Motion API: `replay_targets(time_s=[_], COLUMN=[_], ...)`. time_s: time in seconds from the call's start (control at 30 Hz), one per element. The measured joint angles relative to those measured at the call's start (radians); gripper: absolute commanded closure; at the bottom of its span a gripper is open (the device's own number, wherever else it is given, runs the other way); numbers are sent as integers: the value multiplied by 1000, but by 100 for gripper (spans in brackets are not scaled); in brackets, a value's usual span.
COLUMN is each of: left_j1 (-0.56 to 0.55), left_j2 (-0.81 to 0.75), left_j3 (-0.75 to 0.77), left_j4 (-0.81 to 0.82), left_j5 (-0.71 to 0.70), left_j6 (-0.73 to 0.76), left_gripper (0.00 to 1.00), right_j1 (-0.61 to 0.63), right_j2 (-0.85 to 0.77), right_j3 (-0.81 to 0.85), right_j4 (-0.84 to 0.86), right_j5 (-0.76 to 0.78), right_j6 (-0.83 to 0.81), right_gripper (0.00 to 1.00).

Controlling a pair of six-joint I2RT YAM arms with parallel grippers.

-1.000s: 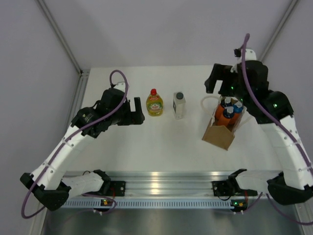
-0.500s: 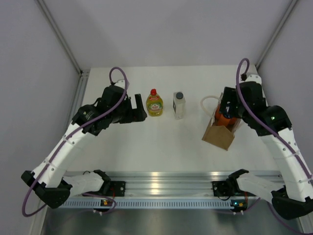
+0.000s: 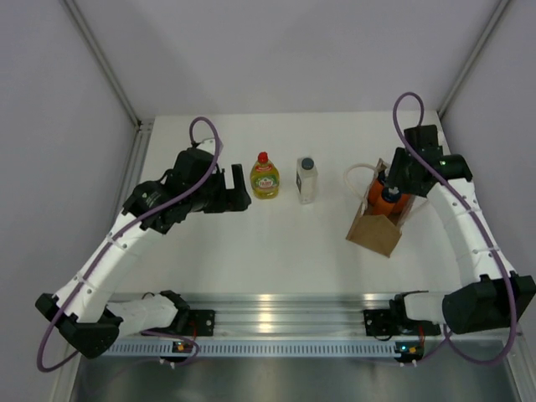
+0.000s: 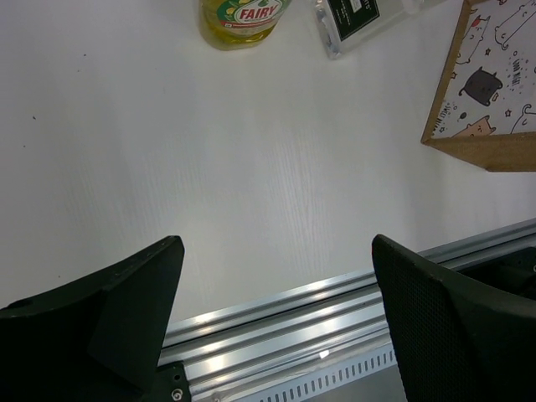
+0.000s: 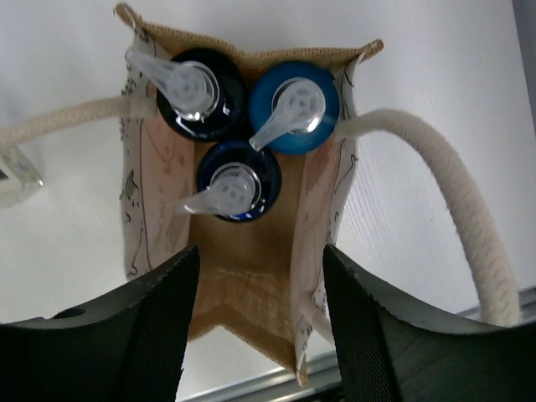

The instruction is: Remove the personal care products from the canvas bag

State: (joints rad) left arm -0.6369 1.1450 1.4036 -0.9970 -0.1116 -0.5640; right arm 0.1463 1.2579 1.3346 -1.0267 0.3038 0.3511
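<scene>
The canvas bag (image 3: 374, 230) stands upright at the right. Looking down into the canvas bag (image 5: 251, 285), I see three pump bottles with blue tops (image 5: 201, 92) (image 5: 293, 105) (image 5: 239, 180). Three orange bottles show in the bag's mouth from above. My right gripper (image 5: 260, 251) hangs over the bag's near end with its jaws partly apart, one on each side of the bag's width, nothing gripped. The yellow-green bottle (image 3: 265, 177) and the whitish bottle (image 3: 306, 180) stand on the table. My left gripper (image 3: 239, 186) is open just left of the yellow-green one.
White rope handles (image 5: 452, 209) (image 5: 50, 126) loop out from both sides of the bag. An aluminium rail (image 3: 276, 314) runs along the table's near edge. Grey walls close in the table on both sides and at the back.
My right arm has come down from behind the bag to right over its mouth, and its jaws have narrowed. The left arm has barely moved.
</scene>
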Motion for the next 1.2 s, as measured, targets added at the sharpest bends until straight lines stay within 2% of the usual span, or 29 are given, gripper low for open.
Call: replay_targets(time_s=[0.1,0.2,0.4,0.67,1.2], left_j1=[0,0,0,0,0], left_j2=[-13,-14,-14,-26,-31], left_j3=[-14,-20,-25,-48,-64], left_j4=[-2,-2,0,-1,-1], left_j5=[0,0,-2,-10,-35], left_j6=[8,10,9,8,9], left_gripper=[2,2,2,2,2], right_j1=[-25,-26,-27,-23,-10], right_j2=[42,77,129,164,165], right_j3=[27,55,69,93,59], right_j4=[11,18,31,40,40], right_j5=[-4,0,50,98,116], right_j6=[58,142,313,433,542], right_gripper=[41,47,52,62,60])
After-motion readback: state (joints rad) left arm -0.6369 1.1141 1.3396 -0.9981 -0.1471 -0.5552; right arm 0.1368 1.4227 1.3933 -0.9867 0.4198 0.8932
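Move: The nearest of the three pump bottles in the canvas bag stands about 4 cm ahead of my right hand, straight ahead, with its middle some 15 cm below. The black-topped bottle is about 9 cm ahead and 1 cm left of that hand, and the blue-topped one about 8 cm ahead and 4 cm right, both at a like height. From my left hand, the nearest bottle lies roughly 10 cm ahead, 43 cm to the right and 21 cm down. I carry my right hand forward about 5 cm over the bag until it is above the nearest pump bottle, turning it nearly 30 degrees clockwise and narrowing the half-open fingers by about a third as I go. Then I ease it down a centimetre or so with the fingers still apart, about in line with either side of the pump head. ##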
